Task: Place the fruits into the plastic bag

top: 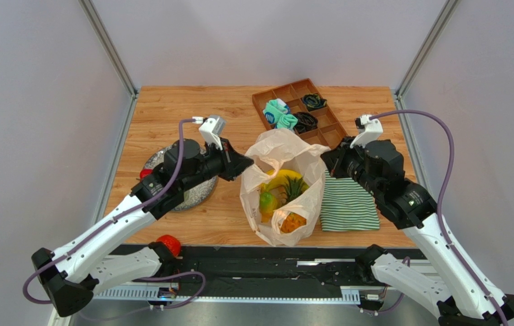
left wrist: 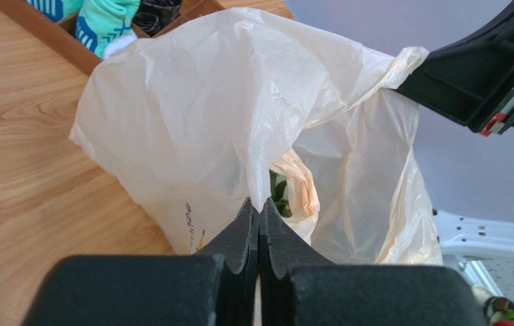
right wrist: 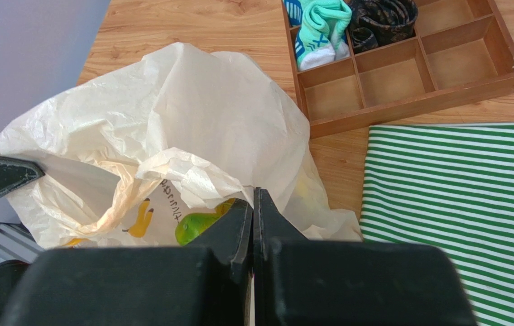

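Note:
The plastic bag stands open mid-table, held up between both grippers. My left gripper is shut on its left rim, and the film shows pinched between the pads in the left wrist view. My right gripper is shut on the right rim, as the right wrist view shows. Inside the bag lie a yellow banana, a green fruit and the orange pineapple with its green crown. A red fruit lies by the front edge. Another red one sits beside the left arm.
A grey plate lies under the left arm. A wooden compartment tray with teal and black cloth bundles stands behind the bag. A green-and-white striped cloth lies flat to the bag's right.

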Available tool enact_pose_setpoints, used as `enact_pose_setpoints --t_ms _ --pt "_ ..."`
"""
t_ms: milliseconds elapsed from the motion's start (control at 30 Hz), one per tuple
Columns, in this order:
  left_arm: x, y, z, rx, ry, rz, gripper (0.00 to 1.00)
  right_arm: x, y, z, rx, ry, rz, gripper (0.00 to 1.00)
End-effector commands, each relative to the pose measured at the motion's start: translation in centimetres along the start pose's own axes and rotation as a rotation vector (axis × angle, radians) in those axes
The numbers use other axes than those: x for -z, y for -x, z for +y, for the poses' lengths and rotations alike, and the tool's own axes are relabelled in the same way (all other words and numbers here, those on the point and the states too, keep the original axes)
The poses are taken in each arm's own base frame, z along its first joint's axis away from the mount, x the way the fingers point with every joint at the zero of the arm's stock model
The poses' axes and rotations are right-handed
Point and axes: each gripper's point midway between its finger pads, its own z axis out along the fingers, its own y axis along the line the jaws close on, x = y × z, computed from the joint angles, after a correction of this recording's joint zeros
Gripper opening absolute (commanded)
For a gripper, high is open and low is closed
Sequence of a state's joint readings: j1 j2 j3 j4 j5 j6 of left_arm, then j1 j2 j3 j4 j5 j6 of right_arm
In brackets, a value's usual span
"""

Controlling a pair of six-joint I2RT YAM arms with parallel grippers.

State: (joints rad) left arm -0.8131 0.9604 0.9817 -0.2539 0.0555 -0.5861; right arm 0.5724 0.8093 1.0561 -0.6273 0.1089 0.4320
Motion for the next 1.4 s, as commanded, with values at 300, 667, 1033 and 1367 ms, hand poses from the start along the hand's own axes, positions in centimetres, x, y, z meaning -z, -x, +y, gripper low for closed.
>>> enact_pose_setpoints --t_ms 300,667,1033,1367 --pt "-1.8 -3.1 2.6 0.118 -0.005 0.105 0.00 -1.2 0.4 0.0 0.015 -0.004 -0.012 0.00" --pt "2.4 1.7 7.4 0.025 0.240 -0.026 0.93 -0.9 0.5 -0.2 0.026 -0.011 -0.019 0.00" --pt "14.9 0.7 24.6 0.351 0.915 -0.215 0.97 -1.0 0.1 0.7 0.028 0.044 -0.013 0.00" --pt "17.2 -4.0 32.7 0.659 1.104 -0.181 0.99 -1.1 -0.3 1.7 0.031 0.106 -0.008 0.00"
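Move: Both hands pinch the bag's rim. The red pepper lies about 36 cm to the left hand's left, 9 cm ahead and 26 cm below; the plate's middle is some 26 cm left, 11 cm ahead and 29 cm below. The bag's body sits level with that hand, about 10 cm to its right and 18 cm below. From the right hand, the pepper is some 58 cm left, 8 cm ahead and 25 cm below. Left hand sinks 6 cm, releases the bag rim, swings some 33 cm left and down towards the red pepper. ##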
